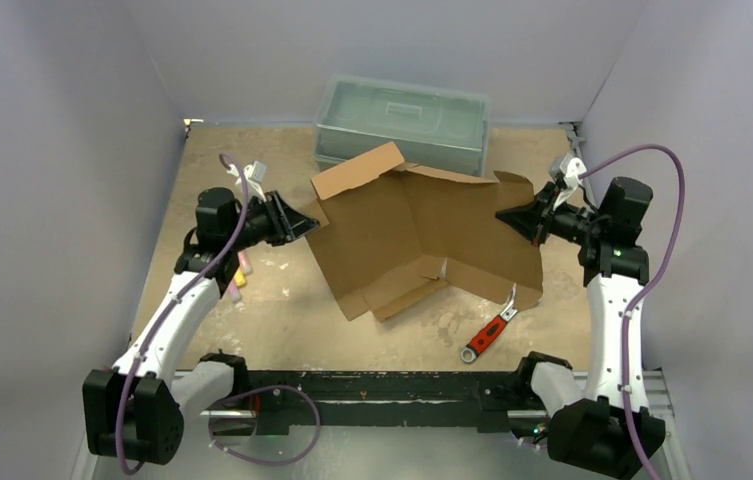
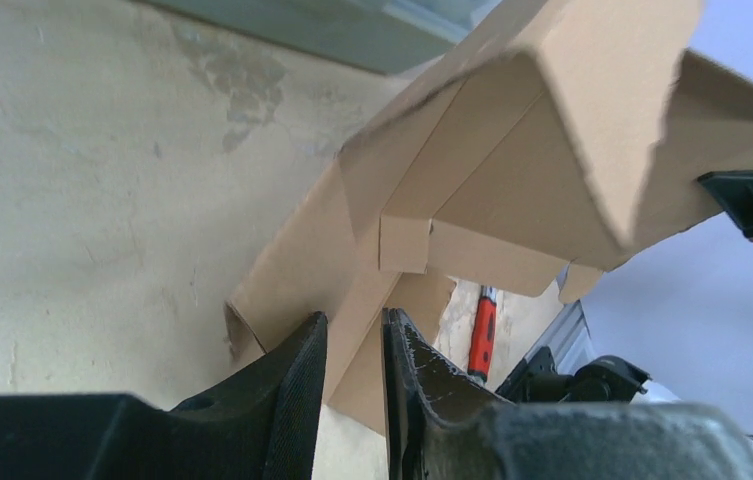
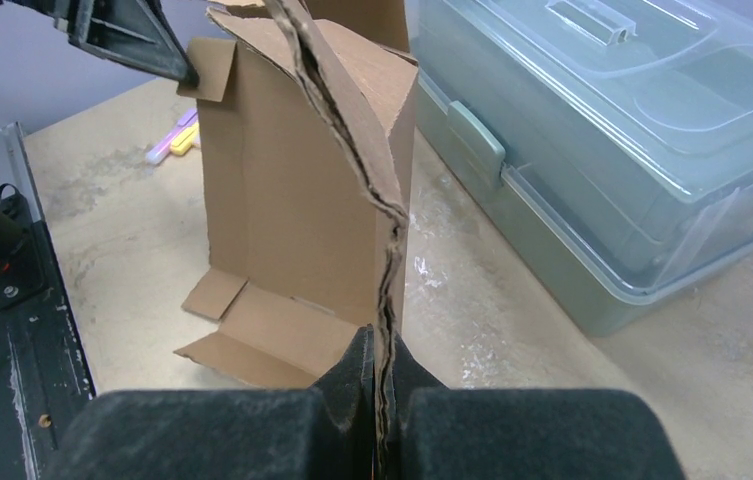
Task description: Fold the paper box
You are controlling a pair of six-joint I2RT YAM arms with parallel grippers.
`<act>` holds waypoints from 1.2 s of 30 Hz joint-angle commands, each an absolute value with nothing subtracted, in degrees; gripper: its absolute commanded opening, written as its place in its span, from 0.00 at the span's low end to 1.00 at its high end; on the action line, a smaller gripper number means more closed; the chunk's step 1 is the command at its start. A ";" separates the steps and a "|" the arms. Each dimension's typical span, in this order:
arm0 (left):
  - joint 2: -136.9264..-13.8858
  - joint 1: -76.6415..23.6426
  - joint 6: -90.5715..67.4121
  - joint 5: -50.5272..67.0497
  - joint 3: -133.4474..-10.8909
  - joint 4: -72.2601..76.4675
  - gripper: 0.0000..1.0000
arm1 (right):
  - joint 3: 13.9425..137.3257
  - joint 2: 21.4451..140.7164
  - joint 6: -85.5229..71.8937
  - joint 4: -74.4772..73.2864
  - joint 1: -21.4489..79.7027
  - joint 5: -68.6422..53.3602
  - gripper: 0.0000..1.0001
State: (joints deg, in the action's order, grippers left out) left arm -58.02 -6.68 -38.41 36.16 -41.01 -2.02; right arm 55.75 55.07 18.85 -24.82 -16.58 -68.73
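The paper box is a brown cardboard sheet with flaps, partly raised off the table between both arms. My left gripper is at its left corner. In the left wrist view its jaws are narrowly apart with nothing held between them. My right gripper holds the right edge. In the right wrist view it is shut on the upright corrugated edge of the box. Lower flaps rest on the table.
A grey-green plastic toolbox stands at the back, just behind the cardboard. A red-handled wrench lies near the front right. Coloured markers lie by the left arm. Grey walls enclose the table on three sides.
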 commanded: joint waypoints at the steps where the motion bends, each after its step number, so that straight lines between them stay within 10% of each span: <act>1: -60.73 -8.08 -36.54 36.76 -41.82 -4.03 0.26 | 55.40 53.64 18.28 -23.25 -16.96 -69.99 0.00; 6: -57.08 -7.85 -34.10 35.32 -45.97 -6.65 0.29 | 55.82 53.85 18.75 -24.07 -16.96 -69.01 0.00; 16: -45.68 -7.78 -28.84 31.36 -53.14 -7.37 0.75 | 58.07 55.07 21.05 -26.82 -16.94 -66.66 0.00; 36: -75.27 -11.61 -16.23 39.87 -72.97 -15.80 0.80 | 62.18 58.20 24.08 -31.75 -16.94 -68.39 0.00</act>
State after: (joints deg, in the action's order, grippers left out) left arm -76.01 -10.09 -20.40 36.56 -69.69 -15.90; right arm 58.94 57.63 22.81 -31.22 -16.58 -67.05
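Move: The long flap on the box's upper left edge has its middle about 9 cm ahead of the left hand, 8 cm to its right and 5 cm above. The small corner tab is right at the left fingertips, some 2 cm ahead and 1 cm right, about level. The green toolbox stands roughly 22 cm ahead, 17 cm right and 14 cm lower. From the right hand, the flap is about 32 cm left and 10 cm ahead, at much the same height. The left fingertips, already at the corner tab, dip about 2.5 cm, then leave it, rising to about 15 cm above the start while drawing back slightly, tipping up and opening wide. They then swing forward and down to the long flap's left end, finishing about 6 cm ahead of and above the start, one finger close against the flap. The right hand keeps its pinch on the far panel, almost still. ##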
